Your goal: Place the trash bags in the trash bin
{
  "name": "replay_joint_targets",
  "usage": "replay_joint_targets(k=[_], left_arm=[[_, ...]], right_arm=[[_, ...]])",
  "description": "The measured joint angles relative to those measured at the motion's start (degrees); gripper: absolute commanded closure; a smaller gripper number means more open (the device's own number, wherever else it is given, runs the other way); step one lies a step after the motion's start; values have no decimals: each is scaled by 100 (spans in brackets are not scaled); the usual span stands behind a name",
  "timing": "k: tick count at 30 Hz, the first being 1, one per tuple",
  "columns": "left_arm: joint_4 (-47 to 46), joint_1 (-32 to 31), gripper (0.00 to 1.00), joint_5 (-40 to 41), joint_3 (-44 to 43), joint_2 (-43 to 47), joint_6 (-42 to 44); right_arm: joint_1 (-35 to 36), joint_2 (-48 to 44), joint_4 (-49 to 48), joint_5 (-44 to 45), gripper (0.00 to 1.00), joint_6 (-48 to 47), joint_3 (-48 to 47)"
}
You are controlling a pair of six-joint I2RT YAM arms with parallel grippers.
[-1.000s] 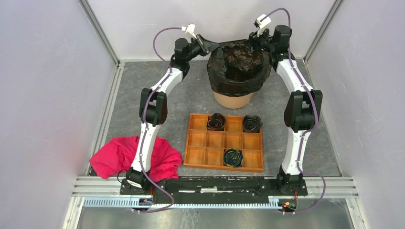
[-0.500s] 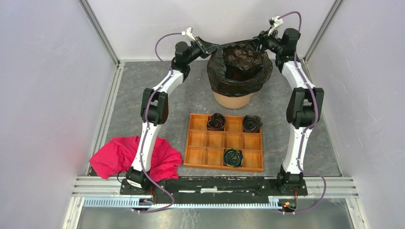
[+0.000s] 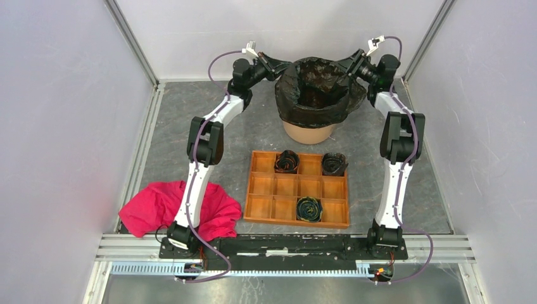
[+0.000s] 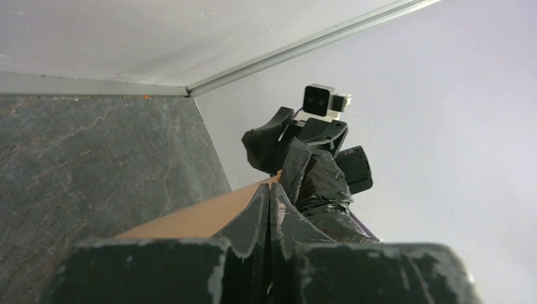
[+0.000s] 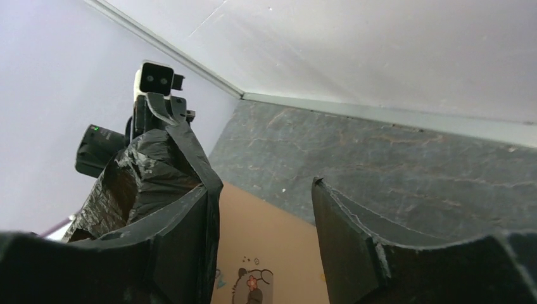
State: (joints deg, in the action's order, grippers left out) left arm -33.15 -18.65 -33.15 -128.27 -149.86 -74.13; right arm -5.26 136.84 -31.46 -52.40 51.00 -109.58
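The trash bag (image 3: 324,104), glossy wrinkled black film, hangs over the rim of the orange trash bin (image 3: 308,132) at the back of the table, with its mouth open upward. My left gripper (image 3: 279,64) is at the bag's left rim, shut on the film. In the left wrist view its jaws (image 4: 270,185) are pressed together, with the bag (image 4: 318,187) running off them and the bin wall (image 4: 196,218) below. My right gripper (image 3: 350,63) is open at the right rim. Its jaws (image 5: 263,187) straddle the bin wall (image 5: 266,247), and film (image 5: 139,177) lies against the left finger's outer side.
A wooden compartment tray (image 3: 284,186) lies in front of the bin, with three dark rolls in it (image 3: 287,161) (image 3: 334,164) (image 3: 309,208). A red-pink cloth (image 3: 155,206) lies at the near left by the left arm's base. Enclosure walls stand close behind and beside the bin.
Both grippers have stayed at opposite sides of the bin. The right gripper's jaws have opened further.
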Motion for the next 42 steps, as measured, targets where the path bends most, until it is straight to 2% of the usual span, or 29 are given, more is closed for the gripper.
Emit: replay_joint_targets(k=[6,11,17,22,25,30,36,39,42], left_arm=[[81,0,98,2,24,-81,-197],[184,9,98,9,254,-87,-223],[483,74,98,7,793,-87,-219],[940,146,96,15,861,-87,83],[1394,203,90,81,868,-72,470],[2288,382,69,326,1279,286,1185],[2457,647,47,350,2280,1202,1397],[2457,734,40,348,2688,1663,1462],[2444,761,37,254,2887,2020,1495]], right_arm=[[11,247,-372,-76,32,977,184],[0,286,-769,-153,22,1333,468],[-61,286,-1001,-205,10,1292,942],[-157,284,-986,-326,5,1014,1029],[-251,249,-605,-361,2,597,1060],[-483,-94,1279,-109,2,-883,1047],[-664,-557,2586,66,2,-1961,975],[-686,-804,2590,28,2,-1993,1126],[-686,-1115,1801,-203,2,-1309,1639]])
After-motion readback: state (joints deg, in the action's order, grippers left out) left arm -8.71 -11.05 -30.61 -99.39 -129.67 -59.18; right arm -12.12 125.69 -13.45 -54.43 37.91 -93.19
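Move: The black trash bag is already spread over the bin's mouth, its left far edge still pinched by the left hand and its right far edge draped on the spread right hand's inner finger. The bin's middle lies about 7 cm back, 9 cm right and 14 below the left hand; for the right, about 7 back, 10 left and 12 below. In the tray, one rolled bag sits some 30 cm straight back of the left hand, the right-hand roll about 31 back and 2 left of the right hand, both near table level. The bag's far edge is taken down the outside of the bin: the left hand, shut, sinks about 15 cm, then opens, leaves the bag and swings left some 11 cm, rising and drawing back a little. Meanwhile the right hand sinks about 10 cm, spreading its fingers fully, then goes right and back away from the bin, finally rising. ##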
